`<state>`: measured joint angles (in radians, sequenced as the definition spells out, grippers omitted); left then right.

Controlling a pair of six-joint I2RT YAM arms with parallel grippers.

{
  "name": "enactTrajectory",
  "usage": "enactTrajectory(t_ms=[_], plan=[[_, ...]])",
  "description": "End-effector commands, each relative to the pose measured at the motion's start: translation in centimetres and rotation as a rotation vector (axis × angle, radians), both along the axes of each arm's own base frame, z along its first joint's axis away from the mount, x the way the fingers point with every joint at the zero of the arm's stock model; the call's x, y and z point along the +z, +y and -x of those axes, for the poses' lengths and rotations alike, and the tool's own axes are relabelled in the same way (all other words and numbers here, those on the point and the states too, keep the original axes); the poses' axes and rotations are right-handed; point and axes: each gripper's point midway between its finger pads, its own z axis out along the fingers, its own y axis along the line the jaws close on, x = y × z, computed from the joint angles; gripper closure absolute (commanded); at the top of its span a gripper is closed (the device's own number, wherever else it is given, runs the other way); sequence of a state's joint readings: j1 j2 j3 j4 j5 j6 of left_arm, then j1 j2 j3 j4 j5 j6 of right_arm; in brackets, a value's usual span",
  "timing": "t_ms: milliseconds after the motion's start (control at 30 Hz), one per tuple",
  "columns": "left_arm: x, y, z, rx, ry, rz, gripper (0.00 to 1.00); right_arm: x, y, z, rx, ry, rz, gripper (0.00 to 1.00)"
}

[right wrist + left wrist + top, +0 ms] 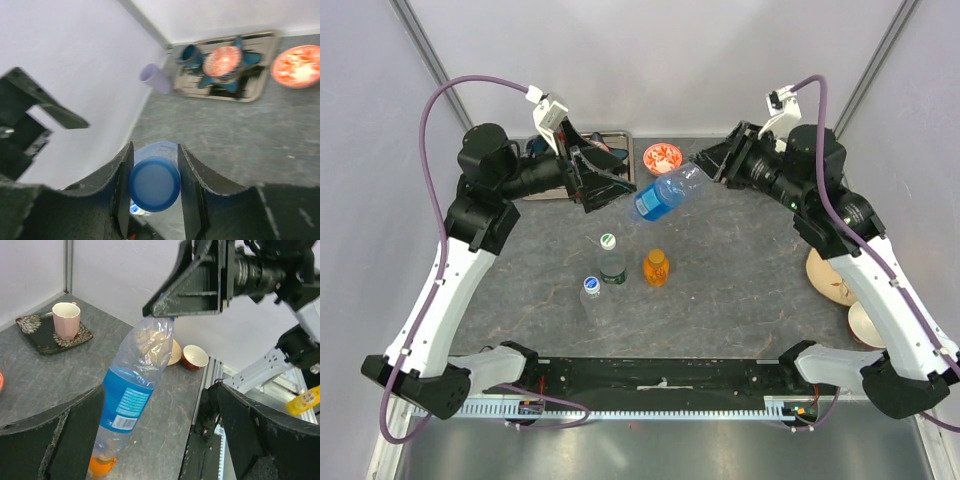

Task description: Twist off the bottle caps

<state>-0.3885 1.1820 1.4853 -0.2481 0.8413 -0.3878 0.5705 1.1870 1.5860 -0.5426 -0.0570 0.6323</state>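
A blue-labelled bottle [663,194] hangs tilted in the air above the table. My right gripper [155,185] is shut on its blue cap [155,183], one finger on each side. In the top view that right gripper [705,165] holds the bottle's upper end. My left gripper [160,440] stands wide open, its fingers [50,440] apart from the bottle's body [131,390]. On the table stand an orange bottle [656,267] and two clear bottles, one with a white-and-green cap [608,240], one with a white-and-blue cap [590,284].
A red patterned bowl [662,155] and a metal tray [616,138] sit at the back. A lilac cup [156,78] stands beside the tray. A pink mug [66,320] stands on a dark saucer. Two bowls [830,275] sit at the right edge.
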Motion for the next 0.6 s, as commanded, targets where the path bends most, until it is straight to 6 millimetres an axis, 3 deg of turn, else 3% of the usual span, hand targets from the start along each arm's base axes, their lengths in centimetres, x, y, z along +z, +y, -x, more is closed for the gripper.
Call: enactTrajectory(t_ms=[0, 167, 433, 567], plan=[[0.2, 0.2, 2.9, -0.104, -0.168, -0.035, 0.00, 4.8, 3.4, 3.6, 0.326, -0.043, -0.221, 1.00], [-0.5, -0.2, 3.2, -0.115, -0.175, -0.046, 0.00, 5.8, 4.7, 5.0, 0.448, -0.060, -0.274, 1.00], [-1.3, -2.6, 2.4, -0.178, -0.119, -0.065, 0.00, 5.2, 5.2, 4.5, 0.477, -0.067, -0.230, 1.00], [-2.6, -4.2, 2.2, -0.208, -0.109, -0.111, 0.00, 5.4, 5.4, 4.3, 0.483, -0.070, -0.223, 1.00]])
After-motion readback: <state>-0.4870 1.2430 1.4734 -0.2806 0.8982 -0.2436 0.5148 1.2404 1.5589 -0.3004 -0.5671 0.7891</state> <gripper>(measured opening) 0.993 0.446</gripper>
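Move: The blue bottle, held cap-up and slanting by the right hand, has its middle about 8 cm to the left hand's right, 4 cm ahead and 6 cm below. From the left hand the orange bottle stands 5 cm right, level and some 38 below; the green-capped bottle is 6 cm left, 1 ahead, 36 below. From the right hand the bottle's middle is 5 cm left, 2 ahead and 7 below; the left gripper sits 13 cm left, 3 back, at equal height. Leftwards, back and up, about 5 cm to the left, the right hand swings the bottle towards the left gripper, turning some 25 degrees counter-clockwise and keeping its pinch on the cap. The left hand, fingers staying wide open, first eases back 2–3 cm, then goes right and down around the bottle's body, turning slightly clockwise. ##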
